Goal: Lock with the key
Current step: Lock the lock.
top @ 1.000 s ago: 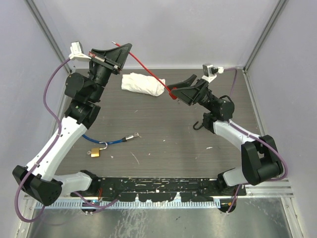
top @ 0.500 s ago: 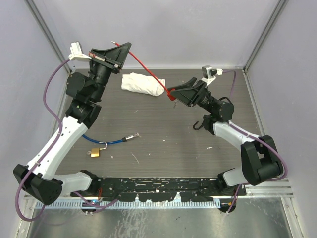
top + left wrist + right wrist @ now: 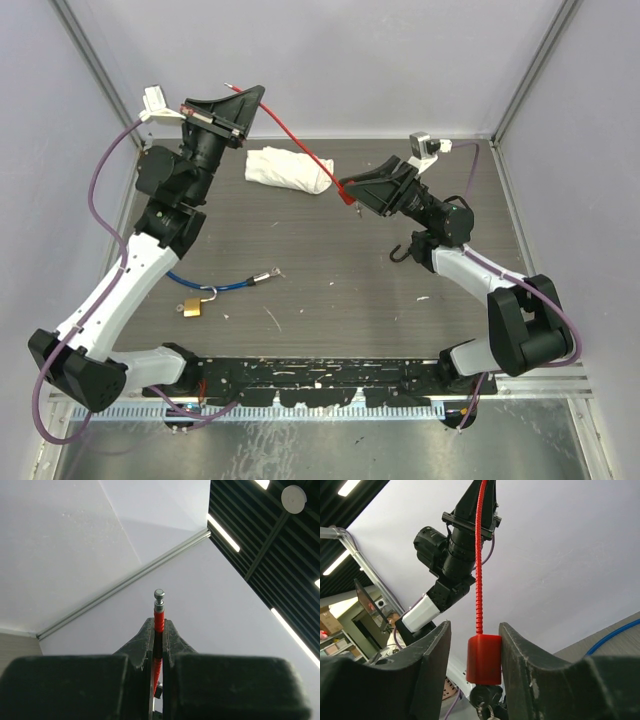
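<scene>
A red cable lock hangs in the air between my two arms. Its ribbed red cable (image 3: 293, 139) runs up to my left gripper (image 3: 240, 103), which is shut on the cable's upper end (image 3: 158, 621); the metal tip (image 3: 159, 595) pokes out beyond the fingers. The red lock body (image 3: 484, 659) hangs between the fingers of my right gripper (image 3: 475, 626). The right finger (image 3: 520, 650) is against it and a gap shows on the left side. A key (image 3: 485, 698) with a ring sticks out of the body's underside. From above, the body (image 3: 346, 189) sits at the right gripper's (image 3: 352, 186) tips.
A crumpled white cloth (image 3: 288, 168) lies at the back of the table. A small brass padlock (image 3: 191, 309) and a blue cable (image 3: 226, 285) lie at the front left. A black hook (image 3: 404, 249) rests beside the right arm. Grey walls close in the back and sides.
The right gripper's fingers have come closer together around the red lock body. The left gripper stays still, shut on the cable.
</scene>
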You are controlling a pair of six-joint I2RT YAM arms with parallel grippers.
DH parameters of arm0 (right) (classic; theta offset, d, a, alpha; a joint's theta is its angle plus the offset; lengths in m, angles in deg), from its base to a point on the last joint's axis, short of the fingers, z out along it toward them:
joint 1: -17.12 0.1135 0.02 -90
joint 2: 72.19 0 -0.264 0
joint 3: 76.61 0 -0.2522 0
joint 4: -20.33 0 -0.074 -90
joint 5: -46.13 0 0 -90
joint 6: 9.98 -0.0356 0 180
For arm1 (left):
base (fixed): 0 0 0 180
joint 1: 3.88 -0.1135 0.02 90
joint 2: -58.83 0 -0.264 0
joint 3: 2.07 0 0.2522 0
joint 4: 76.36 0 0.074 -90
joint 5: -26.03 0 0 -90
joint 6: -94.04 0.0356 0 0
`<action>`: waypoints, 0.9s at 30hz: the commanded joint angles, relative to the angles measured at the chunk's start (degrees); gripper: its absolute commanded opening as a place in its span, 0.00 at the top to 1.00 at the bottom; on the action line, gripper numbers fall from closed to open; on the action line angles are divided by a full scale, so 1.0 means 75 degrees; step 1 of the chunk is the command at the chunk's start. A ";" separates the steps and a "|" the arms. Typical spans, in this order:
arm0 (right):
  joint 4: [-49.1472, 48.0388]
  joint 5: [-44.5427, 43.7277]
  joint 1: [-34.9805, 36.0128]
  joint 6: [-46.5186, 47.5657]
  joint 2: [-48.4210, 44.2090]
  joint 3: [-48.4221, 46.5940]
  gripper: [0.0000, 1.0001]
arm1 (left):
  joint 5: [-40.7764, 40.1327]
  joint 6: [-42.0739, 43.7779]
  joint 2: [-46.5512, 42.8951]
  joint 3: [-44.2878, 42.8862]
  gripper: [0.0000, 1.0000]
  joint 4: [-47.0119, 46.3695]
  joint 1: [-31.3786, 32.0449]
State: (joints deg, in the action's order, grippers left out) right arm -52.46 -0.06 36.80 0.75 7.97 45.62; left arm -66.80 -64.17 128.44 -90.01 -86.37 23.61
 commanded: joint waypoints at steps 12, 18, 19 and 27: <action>-0.1003 -0.0038 0.0021 -0.0039 -0.0121 0.0336 0.29 | 0.0089 -0.0354 0.0364 -0.0423 1.00 -0.1080 -0.0031; -0.1391 -0.0111 0.0128 -0.0373 0.0219 0.0193 0.27 | 0.0234 -0.0541 0.0669 -0.0546 1.00 -0.1129 -0.0032; -0.1390 -0.0111 0.0160 -0.0376 0.0251 0.0177 0.27 | 0.0236 -0.0555 0.0680 -0.0557 1.00 -0.1147 -0.0032; -0.1389 -0.0159 0.0276 -0.0322 0.0464 0.0161 0.25 | 0.0357 -0.0744 0.0790 -0.0723 1.00 -0.1229 -0.0031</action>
State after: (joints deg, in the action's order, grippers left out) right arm -52.46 -0.08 38.18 -1.26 11.56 48.39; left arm -64.61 -68.30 134.58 -91.91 -89.91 23.58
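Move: The red lock sits between the right gripper's half-open fingers, its middle about 1 cm to the left of that hand, at the same height and straight ahead 0. The key at its lower end is some 2 cm back, 1 cm right and 3 cm below the hand. From the left gripper the lock lies roughly 9 cm back, 14 cm right and 14 cm lower; the cable's metal tip sticks out about 2 cm ahead, 4 cm left and 3 cm above that gripper. Open the right fingers well wider around the lock while sinking that gripper about 3.5 cm, tipping it some 8 degrees and edging it left and forward by a centimetre late on. Keep the cable end pinched in the left gripper, carrying it forward and to the right about 3 cm, dipping nearly 2 cm before rising slightly. ##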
